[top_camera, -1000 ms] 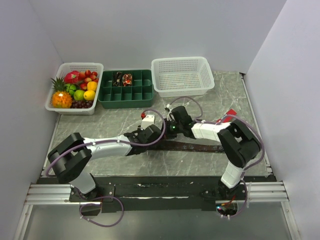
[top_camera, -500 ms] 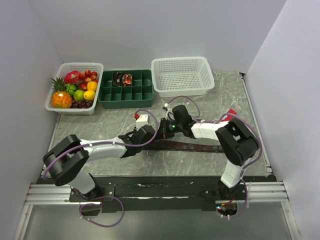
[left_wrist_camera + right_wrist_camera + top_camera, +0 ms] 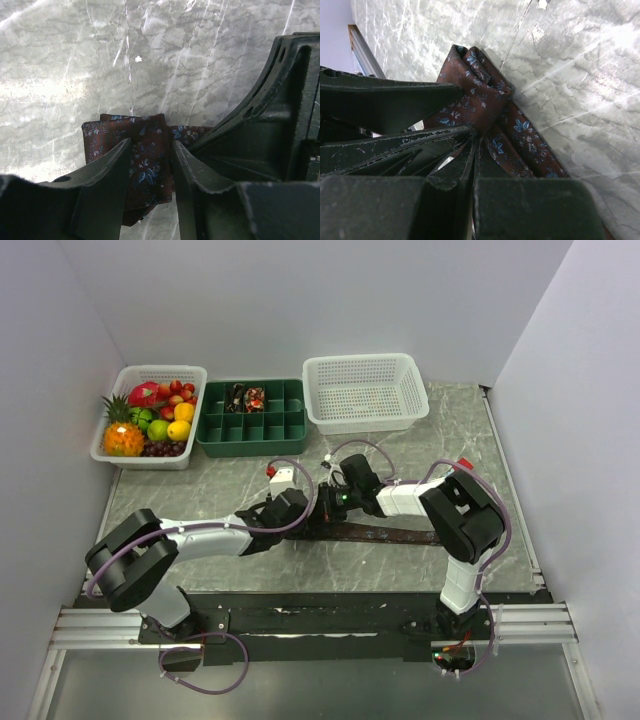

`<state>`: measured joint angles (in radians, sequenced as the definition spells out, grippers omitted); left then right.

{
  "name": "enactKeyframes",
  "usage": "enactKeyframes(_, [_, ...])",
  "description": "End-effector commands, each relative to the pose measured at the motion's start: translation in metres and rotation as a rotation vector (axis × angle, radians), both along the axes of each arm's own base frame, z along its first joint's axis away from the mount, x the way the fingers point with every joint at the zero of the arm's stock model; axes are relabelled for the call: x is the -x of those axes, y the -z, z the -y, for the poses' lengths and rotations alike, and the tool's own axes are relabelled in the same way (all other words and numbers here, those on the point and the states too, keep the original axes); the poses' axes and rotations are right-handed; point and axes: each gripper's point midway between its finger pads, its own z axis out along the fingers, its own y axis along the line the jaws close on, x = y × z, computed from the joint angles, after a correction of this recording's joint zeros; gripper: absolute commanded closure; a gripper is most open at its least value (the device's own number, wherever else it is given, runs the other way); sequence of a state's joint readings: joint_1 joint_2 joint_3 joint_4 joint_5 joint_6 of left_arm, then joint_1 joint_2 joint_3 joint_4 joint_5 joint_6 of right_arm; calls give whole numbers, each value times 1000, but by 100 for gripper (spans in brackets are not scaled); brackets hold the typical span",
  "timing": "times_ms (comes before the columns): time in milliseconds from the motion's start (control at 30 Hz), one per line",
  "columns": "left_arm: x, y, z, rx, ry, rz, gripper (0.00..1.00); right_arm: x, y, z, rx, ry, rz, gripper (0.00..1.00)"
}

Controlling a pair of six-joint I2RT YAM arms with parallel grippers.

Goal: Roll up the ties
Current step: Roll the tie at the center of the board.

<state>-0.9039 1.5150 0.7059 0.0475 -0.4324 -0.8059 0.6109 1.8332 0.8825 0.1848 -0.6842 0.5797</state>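
One of the ties, dark maroon with small blue flowers, lies flat across the near middle of the table. Its left end is folded over into a short roll. My left gripper straddles that roll, and its two fingers are still open over the fabric. From the right, my right gripper stands shut, its tip against the fold of the tie. The left gripper's fingers show at the left of the right wrist view. Two rolled ties sit in the green tray.
A green compartment tray stands at the back centre. Left of it is a white basket of plastic fruit; right of it is an empty white basket. A small red thing shows behind the right arm's elbow.
Both grippers have shifted a little to the left together, taking the tie's folded end along. The right arm's elbow now covers more of the red thing.
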Motion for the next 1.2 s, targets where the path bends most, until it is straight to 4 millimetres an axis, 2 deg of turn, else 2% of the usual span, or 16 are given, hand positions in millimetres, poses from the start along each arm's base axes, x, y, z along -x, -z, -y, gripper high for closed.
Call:
enactKeyframes(0, [2,-18,18,114,34,21,60,-14,-39,-21,-116,-32,105,100])
enactKeyframes(167, [3,-18,17,129,24,21,74,-13,-44,-19,-122,-29,123,100])
enactKeyframes(300, [3,-15,16,124,13,13,96,-13,-47,-20,-127,-28,131,100])
enactKeyframes(333, [3,-14,16,120,13,11,99,-13,-49,-21,-136,-32,133,100])
enactKeyframes(733, [5,-2,12,113,-10,-11,99,-8,-44,-30,-152,-47,114,100])
enactKeyframes(833, [4,-3,11,117,-17,-8,99,-7,-34,-32,-113,-44,106,100])
enactKeyframes(967, [2,-5,8,117,-29,-3,99,-3,-10,-31,-43,-36,78,100])
enactKeyframes(1167, [3,-8,6,123,-28,1,99,-4,10,-28,21,-16,53,100])
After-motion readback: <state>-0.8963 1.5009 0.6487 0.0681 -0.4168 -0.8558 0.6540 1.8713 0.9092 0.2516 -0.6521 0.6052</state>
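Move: The rolled end of the tie lies just under the left hand's half-open fingers, its middle about 1 cm to their left and 1 cm below. From the right hand's shut fingertips the roll is some 3 cm to the left and 1 cm below. The unrolled tie strip runs off to the right, its middle about 13 cm right of the right hand. The green tray stands roughly 25 cm ahead and 12 cm left of the left hand; the white basket, about 29 cm ahead and 10 cm right of the right hand. Over the rolled end of the tie the left fingers close from nearly half open to shut, then sink about 1.5 cm into the roll, easing slightly back and left. The right hand, fingers kept shut, lifts nearly 2 cm and comes down again to its starting height about 2 cm farther left, at the roll's right edge and close beside the left fingertips. ##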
